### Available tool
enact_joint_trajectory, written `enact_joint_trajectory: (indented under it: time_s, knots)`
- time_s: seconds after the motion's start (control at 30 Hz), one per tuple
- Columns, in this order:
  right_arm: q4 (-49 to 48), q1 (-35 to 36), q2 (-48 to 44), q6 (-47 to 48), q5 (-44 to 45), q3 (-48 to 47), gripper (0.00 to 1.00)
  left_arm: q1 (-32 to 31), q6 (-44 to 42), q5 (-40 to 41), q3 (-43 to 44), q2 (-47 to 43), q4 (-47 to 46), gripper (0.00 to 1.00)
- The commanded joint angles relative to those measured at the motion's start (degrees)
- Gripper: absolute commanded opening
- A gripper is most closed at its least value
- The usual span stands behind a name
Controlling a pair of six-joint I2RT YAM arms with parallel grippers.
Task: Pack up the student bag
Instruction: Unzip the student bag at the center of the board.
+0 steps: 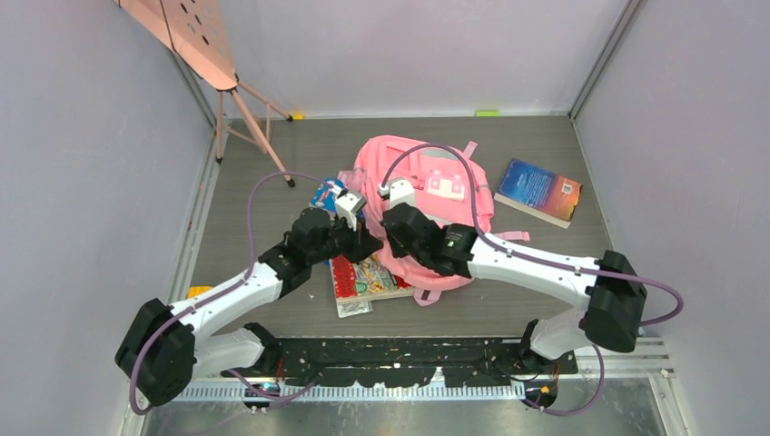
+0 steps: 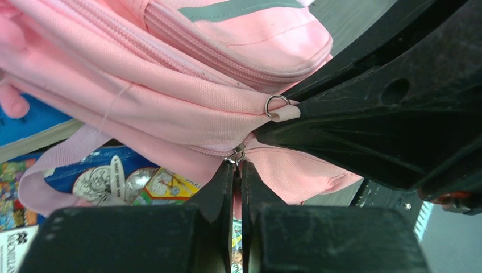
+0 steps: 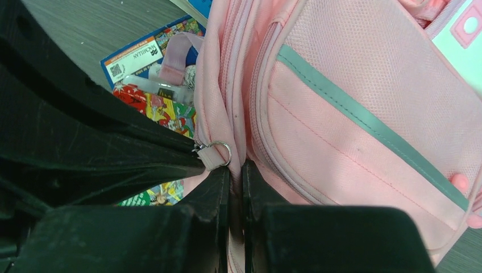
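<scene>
The student bag [image 1: 438, 202] is a soft pink backpack lying mid-table with its grey trim [image 3: 364, 116] showing. My left gripper [image 2: 239, 166] is shut on the metal zipper pull [image 2: 236, 153] at the bag's near-left edge. My right gripper [image 3: 236, 168] is shut on a fold of the bag's pink fabric, right beside a small tab with a metal ring [image 3: 219, 153]. The two grippers meet tip to tip at that edge. Each appears as a black mass in the other's wrist view.
Colourful books [image 1: 368, 277] lie partly under the bag's near-left side, and a blue one [image 1: 325, 193] pokes out at its left. A blue book [image 1: 540, 189] lies to the bag's right. A pink stand on legs [image 1: 259, 127] is at the back left. Walls close three sides.
</scene>
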State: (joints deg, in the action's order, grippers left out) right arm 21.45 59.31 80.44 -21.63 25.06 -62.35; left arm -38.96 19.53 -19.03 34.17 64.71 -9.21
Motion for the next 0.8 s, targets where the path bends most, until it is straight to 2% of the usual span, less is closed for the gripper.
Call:
enact_joint_trajectory:
  time_s: [0.0, 0.17, 0.23, 0.3, 0.33, 0.37, 0.4, 0.5, 0.63, 0.77]
  knots:
    - [-9.94, -1.56, 4.35, -4.37, 10.88, -5.91, 0.00, -1.47, 4.30, -2.78, -3.23, -4.84, -4.27, 0.00]
    - [-9.51, -1.57, 9.94, -4.18, 10.60, -10.10, 0.01, -1.47, 8.57, 2.41, -6.99, -7.07, -5.46, 0.00]
    - [-8.48, -1.56, 10.49, -3.90, 9.94, -11.63, 0.07, -1.52, 10.90, 6.97, -8.16, -7.98, -4.13, 0.00]
    - [-7.76, -1.58, 9.00, -3.60, 9.37, -11.53, 0.20, -1.47, 12.41, 11.55, -9.02, -8.89, -2.11, 0.00]
    - [-7.53, -1.57, 8.40, -3.22, 9.16, -11.24, 0.33, -1.47, 12.86, 13.29, -9.37, -9.33, -1.12, 0.00]
    - [-7.03, -1.57, 6.83, -2.97, 8.57, -10.56, 0.39, -1.47, 13.18, 14.77, -9.74, -9.67, -0.06, 0.00]
    - [-6.77, -1.57, 5.99, -2.39, 8.32, -10.23, 0.49, -1.47, 13.44, 16.10, -9.88, -9.93, 0.66, 0.00]
    - [-4.90, -1.64, 1.15, -1.08, 7.23, -7.80, 0.71, -1.34, 13.45, 17.59, -9.97, -10.00, 1.65, 0.00]
    - [-2.75, -3.60, -4.63, 1.16, 5.06, -4.40, 0.84, -1.19, 12.56, 18.13, -8.17, -8.69, 5.08, 0.00]
    - [-2.68, -7.87, -8.80, 4.89, 1.54, 0.48, 0.86, -0.96, 12.15, 17.89, -7.14, -7.89, 6.57, 0.00]
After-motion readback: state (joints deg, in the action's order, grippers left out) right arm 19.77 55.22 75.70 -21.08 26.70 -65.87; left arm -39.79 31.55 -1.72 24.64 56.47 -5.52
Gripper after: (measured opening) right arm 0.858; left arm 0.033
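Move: The zip slider is already pinched in the left fingertips. The student bag's middle is roughly 8 cm ahead, 10 cm right and 5 cm below; the red book's is some 3 cm back, 2 cm left and 12 cm below, the Macmillan book's about 4 cm ahead, 7 cm left. The right gripper holds the bag's edge by the metal ring: from it the slider is about 3 cm left and 1 cm ahead, the bag's middle 8 cm ahead and 7 cm right. Bring both grippers left together about 4 cm, sinking slightly, slider and bag edge still held. Then open the right gripper wide to free the edge, and lift it some 8 cm, swinging it back right over the bag. Keep the left fingers shut on the slider, finishing with a further sink towards the red book, the hand turned about 20 degrees counter-clockwise. ##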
